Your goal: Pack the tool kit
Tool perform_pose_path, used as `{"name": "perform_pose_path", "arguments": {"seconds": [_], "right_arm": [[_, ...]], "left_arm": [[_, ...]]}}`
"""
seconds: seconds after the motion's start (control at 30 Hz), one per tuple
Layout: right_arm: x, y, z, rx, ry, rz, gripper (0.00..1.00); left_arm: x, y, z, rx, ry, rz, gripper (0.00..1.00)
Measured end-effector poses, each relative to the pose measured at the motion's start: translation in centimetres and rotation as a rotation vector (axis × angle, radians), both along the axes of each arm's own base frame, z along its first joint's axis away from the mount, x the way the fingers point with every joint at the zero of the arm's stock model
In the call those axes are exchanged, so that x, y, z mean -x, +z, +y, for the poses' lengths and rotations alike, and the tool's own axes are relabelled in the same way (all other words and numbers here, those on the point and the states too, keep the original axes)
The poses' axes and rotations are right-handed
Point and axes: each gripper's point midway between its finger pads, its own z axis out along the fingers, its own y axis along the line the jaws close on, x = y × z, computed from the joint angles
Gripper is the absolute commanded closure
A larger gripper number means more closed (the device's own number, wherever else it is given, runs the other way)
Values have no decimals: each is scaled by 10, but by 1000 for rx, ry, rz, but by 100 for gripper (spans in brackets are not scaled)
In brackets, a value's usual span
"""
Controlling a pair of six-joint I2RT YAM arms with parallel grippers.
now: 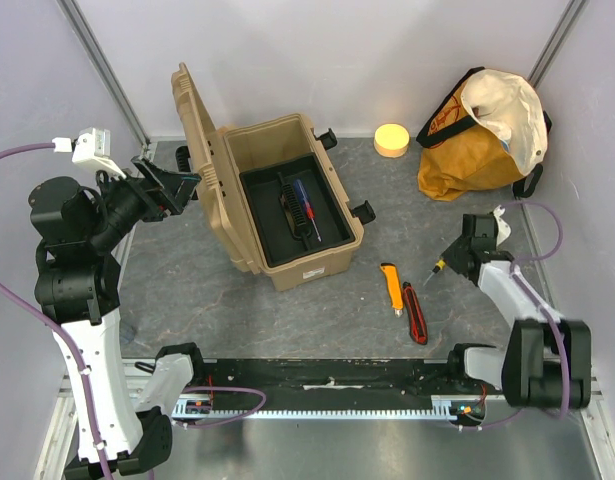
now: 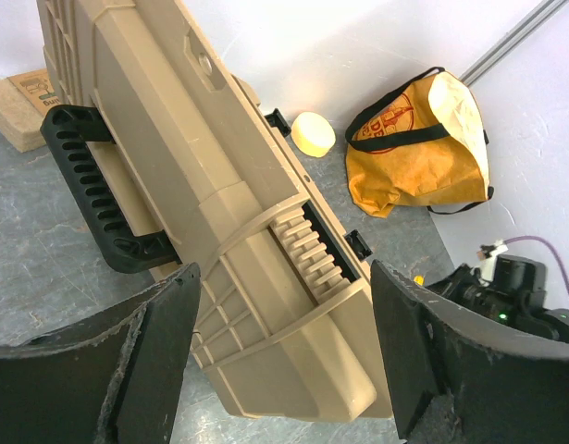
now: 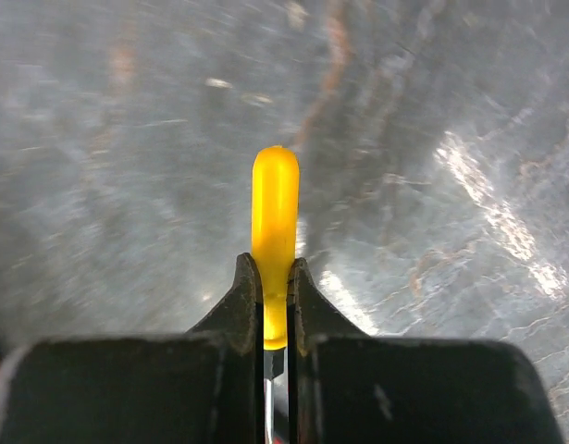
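The tan tool kit stands open mid-table, its lid upright on the left. Its black tray holds a blue-and-red screwdriver and a black tool. My left gripper is open and empty, just left of the lid; in the left wrist view the fingers straddle the lid's outer face without touching, beside the black handle. My right gripper is shut on a small yellow-handled screwdriver, held over the table right of the kit.
An orange utility knife and a red-black knife lie on the table in front of the kit. A yellow round disc and an orange-yellow cloth bag sit at the back right. A small tan block lies behind the lid.
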Motion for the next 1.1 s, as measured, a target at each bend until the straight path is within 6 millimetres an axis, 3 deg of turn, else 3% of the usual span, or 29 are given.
{"name": "perform_pose_path", "arguments": {"seconds": [0.13, 0.23, 0.27, 0.4, 0.57, 0.67, 0.87, 1.0, 1.1], "right_arm": [[-20, 63, 15, -5, 95, -190, 100], [-42, 124, 31, -2, 180, -352, 100], [-50, 154, 44, -7, 231, -425, 100], [-63, 229, 99, -38, 412, -617, 100], [-69, 290, 189, -88, 666, -751, 100], [-76, 302, 239, -75, 774, -773, 100], [-93, 286, 316, 43, 916, -744, 100], [-111, 262, 344, 175, 953, -697, 100], [-123, 236, 345, 287, 962, -627, 100]], "left_arm": [[0, 0, 0, 1, -3, 0, 20], [0, 0, -1, 1, -7, 1, 20], [0, 0, -1, 1, -8, 1, 20], [1, 0, -1, 2, -8, 0, 20], [1, 0, -1, 2, -9, 0, 20], [0, 1, -3, 4, -20, 1, 20], [-1, 2, -4, 5, -26, 2, 20], [-2, 2, -4, 5, -26, 3, 20], [-2, 2, -4, 5, -26, 3, 20]]}}
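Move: About 37 cm to the left of the right hand and 10 cm farther out lies the middle of the black tray in the open box, some 6 cm higher; the yellow screwdriver is already in that hand. The red-blue screwdriver lies in the tray, and the box's near black latch is 21 cm left and 11 cm ahead. The orange knife is 13 cm left and 6 cm back, the red knife 7 cm left and 13 cm back, both slightly lower. From the left hand the tray lies 15 cm ahead, 16 cm right, 34 cm below. Keeping the yellow screwdriver pinched by its handle, the right hand climbs steeply, about 30 cm, and swings some 35 cm left and 12 cm forward over the box's right wall to the tray, then sinks about 6 cm above it. On the way the fingers tip up from steeply down to nearly level and turn counter-clockwise some 50 degrees. ##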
